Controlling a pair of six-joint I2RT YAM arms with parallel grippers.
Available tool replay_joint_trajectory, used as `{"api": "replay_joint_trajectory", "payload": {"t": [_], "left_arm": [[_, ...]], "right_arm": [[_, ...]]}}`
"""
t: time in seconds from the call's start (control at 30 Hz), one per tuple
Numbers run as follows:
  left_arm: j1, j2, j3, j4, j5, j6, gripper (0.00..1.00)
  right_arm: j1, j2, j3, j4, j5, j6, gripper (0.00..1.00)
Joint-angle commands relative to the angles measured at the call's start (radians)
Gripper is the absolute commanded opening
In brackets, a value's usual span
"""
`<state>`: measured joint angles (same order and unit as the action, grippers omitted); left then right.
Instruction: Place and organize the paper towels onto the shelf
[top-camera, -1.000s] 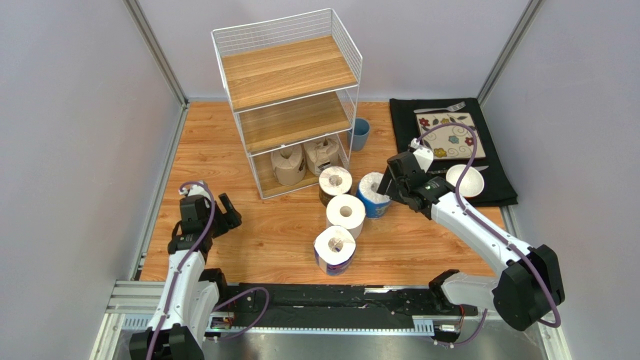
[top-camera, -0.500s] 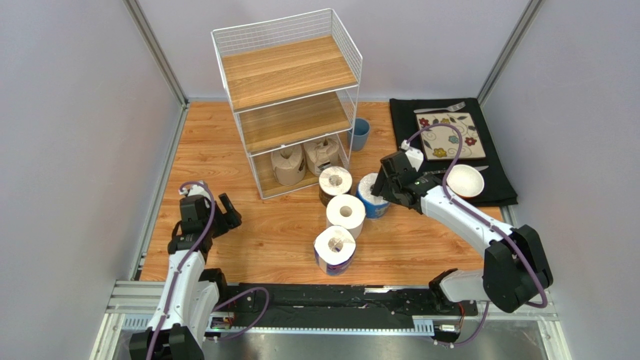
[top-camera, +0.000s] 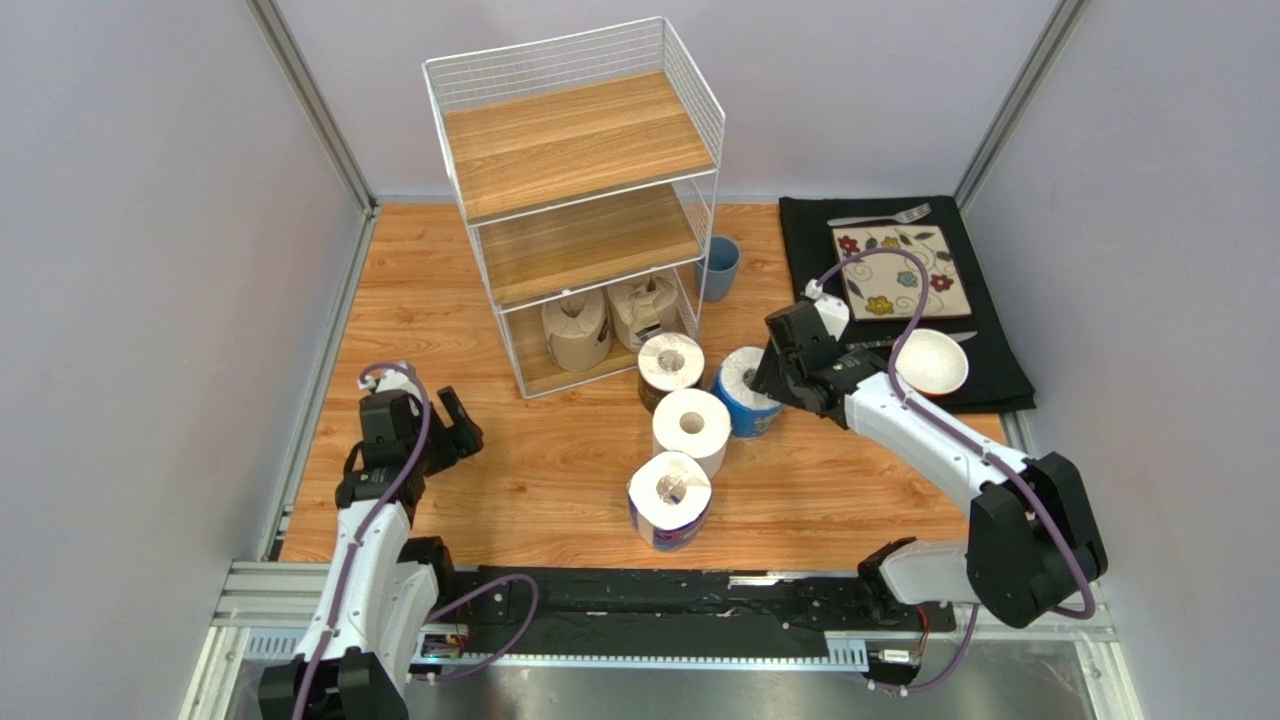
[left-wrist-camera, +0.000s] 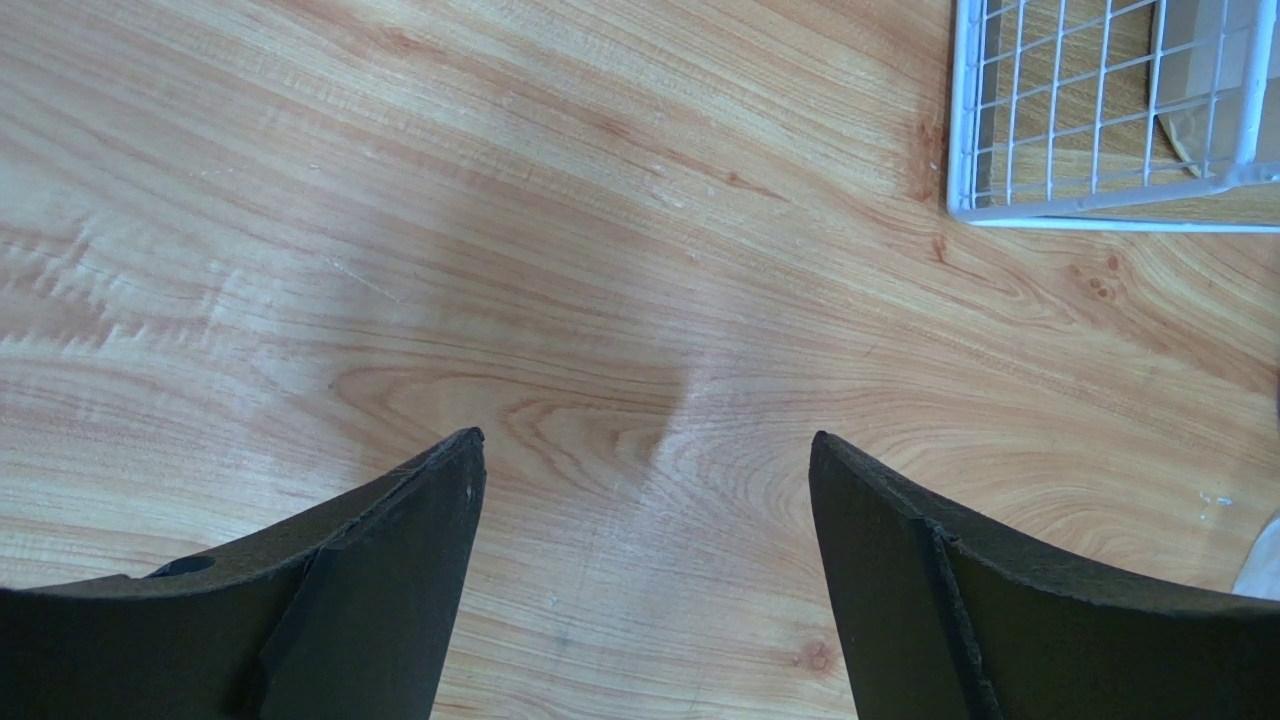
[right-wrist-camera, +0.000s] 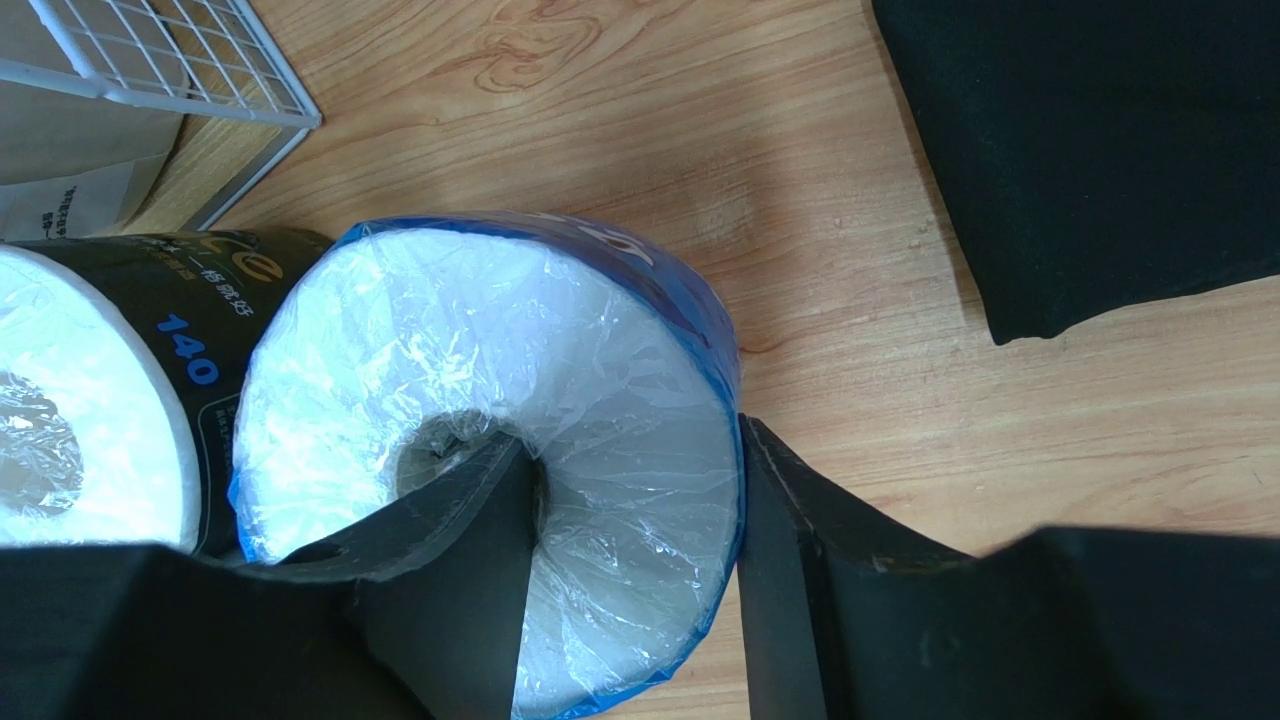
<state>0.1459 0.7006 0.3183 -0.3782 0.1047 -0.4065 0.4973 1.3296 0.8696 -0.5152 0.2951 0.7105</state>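
Observation:
The shelf (top-camera: 579, 150) stands at the back of the table, with two brown-paper rolls (top-camera: 576, 330) (top-camera: 643, 308) on its lowest tier. In front of it stand a dark-wrapped roll (top-camera: 670, 365), a plain white roll (top-camera: 691, 428) and a blue-wrapped roll (top-camera: 669, 498). A second blue-wrapped roll (top-camera: 739, 383) (right-wrist-camera: 451, 330) stands upright on the table. My right gripper (top-camera: 769, 378) (right-wrist-camera: 634, 443) is shut on its wall, one finger in the core hole and the other against the outside. My left gripper (top-camera: 451, 420) (left-wrist-camera: 646, 450) is open over bare wood at the left.
A blue cup (top-camera: 721, 267) stands by the shelf's right side. A black mat (top-camera: 999, 375) at the right carries a patterned plate (top-camera: 902, 270), a fork (top-camera: 879, 218) and a white bowl (top-camera: 932, 360). The shelf's wire corner (left-wrist-camera: 1112, 135) lies ahead of my left gripper.
My right gripper has moved down onto the blue-wrapped roll and its jaws have narrowed around the roll's wall. The left arm has not moved.

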Motion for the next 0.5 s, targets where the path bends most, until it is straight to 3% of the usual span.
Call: {"api": "replay_joint_trajectory", "payload": {"t": [0.0, 0.2, 0.47], "left_arm": [[0.007, -0.009, 0.001, 0.002, 0.012, 0.011, 0.88], [0.007, -0.006, -0.001, 0.009, 0.021, 0.009, 0.88], [0.009, -0.006, 0.001, 0.005, 0.02, 0.011, 0.88]], "right_arm": [[-0.008, -0.059, -0.006, 0.0, -0.005, -0.019, 0.29], [-0.011, -0.22, 0.11, -0.026, 0.05, -0.146, 0.27], [-0.011, -0.254, 0.287, -0.022, -0.123, -0.27, 0.29]]}}
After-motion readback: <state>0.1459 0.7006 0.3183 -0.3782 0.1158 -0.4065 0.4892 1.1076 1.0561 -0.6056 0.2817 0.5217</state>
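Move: The right hand already pinches the blue-wrapped roll by its wall, one finger in the core. The shelf's middle board lies about 10 cm ahead of that hand, 22 cm to its left and 12 cm up. The black-wrapped roll stands roughly 12 cm left and 2 cm ahead, the plain white roll 10 cm left and 6 cm back, both some 4 cm lower. From the left hand the middle board is about 15 cm ahead, 18 cm right and 15 cm up. Right hand lifts the pinched blue-wrapped roll about 12 cm straight up, tipping its fingers outward some 15 degrees. ##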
